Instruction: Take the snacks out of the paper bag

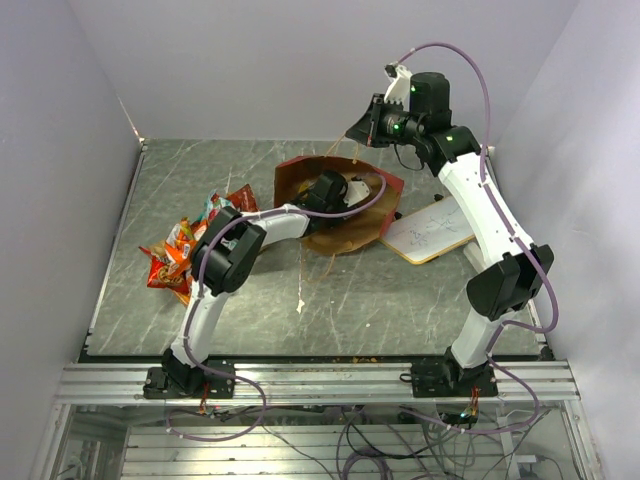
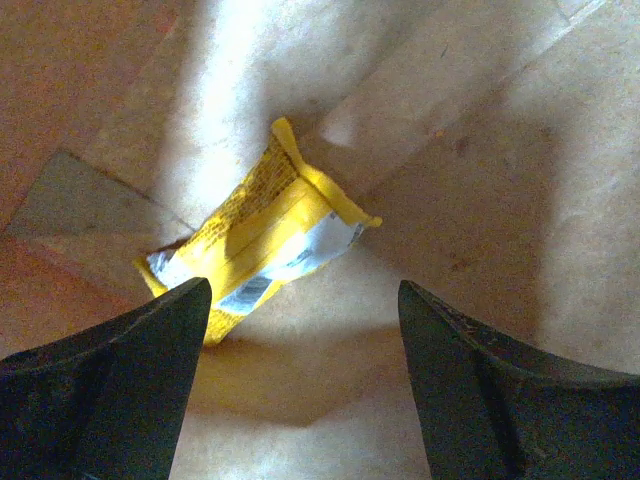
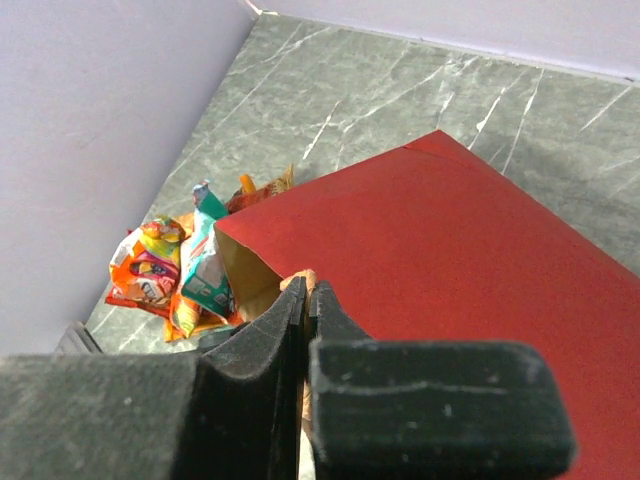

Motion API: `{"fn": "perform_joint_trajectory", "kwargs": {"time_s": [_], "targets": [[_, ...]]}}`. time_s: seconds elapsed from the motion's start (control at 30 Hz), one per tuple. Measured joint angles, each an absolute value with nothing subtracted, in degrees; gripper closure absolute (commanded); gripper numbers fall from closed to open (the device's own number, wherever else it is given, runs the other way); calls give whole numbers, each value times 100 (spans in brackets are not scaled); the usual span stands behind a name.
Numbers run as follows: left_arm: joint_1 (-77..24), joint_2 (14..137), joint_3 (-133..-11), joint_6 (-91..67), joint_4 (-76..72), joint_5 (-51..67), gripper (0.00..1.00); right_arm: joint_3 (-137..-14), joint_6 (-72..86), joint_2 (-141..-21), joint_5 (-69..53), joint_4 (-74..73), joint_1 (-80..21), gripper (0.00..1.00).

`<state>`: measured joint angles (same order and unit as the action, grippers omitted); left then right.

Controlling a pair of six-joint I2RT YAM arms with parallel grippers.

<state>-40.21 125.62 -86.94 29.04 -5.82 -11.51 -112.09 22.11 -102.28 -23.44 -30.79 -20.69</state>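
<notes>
The paper bag [image 1: 300, 182] lies on its side mid-table, red outside [image 3: 450, 250], brown kraft inside [image 2: 480, 150]. My left gripper [image 2: 300, 290] is open deep inside the bag, and only its arm shows from above. A yellow foil snack packet [image 2: 270, 230] lies on the bag's inner wall just ahead, by the left finger and apart from the jaws. My right gripper [image 3: 308, 290] is shut on the bag's twisted brown handle [image 3: 296, 279] and holds it up above the bag [image 1: 365, 125]. Several snacks [image 1: 185, 250] lie piled on the table left of the bag; they also show in the right wrist view [image 3: 170, 270].
A flat white wood-framed board [image 1: 430, 232] lies right of the bag. The bag's other handle [image 1: 300, 270] trails over the table toward the front. Grey walls close in the table on the left, back and right.
</notes>
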Motion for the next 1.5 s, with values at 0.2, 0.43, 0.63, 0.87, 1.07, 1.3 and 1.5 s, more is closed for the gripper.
{"fn": "perform_joint_trajectory", "kwargs": {"time_s": [0.2,0.43,0.63,0.87,1.07,1.3,1.5], "targets": [[-4014,12975,-9109,3094,-513,-1199,15,-11231,2261,-10235,-2408,-3166,-2069,100],[-3964,13288,-9496,3225,-436,-1234,20,-11284,2353,-10259,-2519,-3260,-2071,100],[-3927,13447,-9695,3264,-421,-1291,35,-11347,2359,-10307,-2550,-3441,-2097,100],[-3909,13482,-9712,3234,-307,-1295,49,-11347,2377,-10307,-2547,-3485,-2108,100],[-3911,13450,-9710,3151,-178,-1304,57,-11345,2425,-10307,-2523,-3468,-2108,100],[-3975,13264,-9614,3059,5,-1337,63,-11260,2425,-10300,-2467,-3406,-2108,100],[-4073,12951,-9546,2886,204,-1354,68,-11153,2445,-10272,-2425,-3323,-2108,100]]}}
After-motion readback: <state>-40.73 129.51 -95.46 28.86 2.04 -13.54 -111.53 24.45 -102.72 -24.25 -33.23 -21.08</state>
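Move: Inside the tipped paper bag, the yellow snack lies about 5 cm ahead of the open left hand, neither left nor right, some 4 cm lower. From the left hand, the pile of snacks is about 36 cm left and 15 cm back, the whiteboard 24 cm right and 12 cm back, both around 4 to 5 cm lower. The yellow snack is some 8 cm ahead, 1 cm left and 33 cm below the right hand, which already holds the bag's handle. The left hand dips 4 cm forward and down, pinches the yellow snack and draws back up about 3 cm. ##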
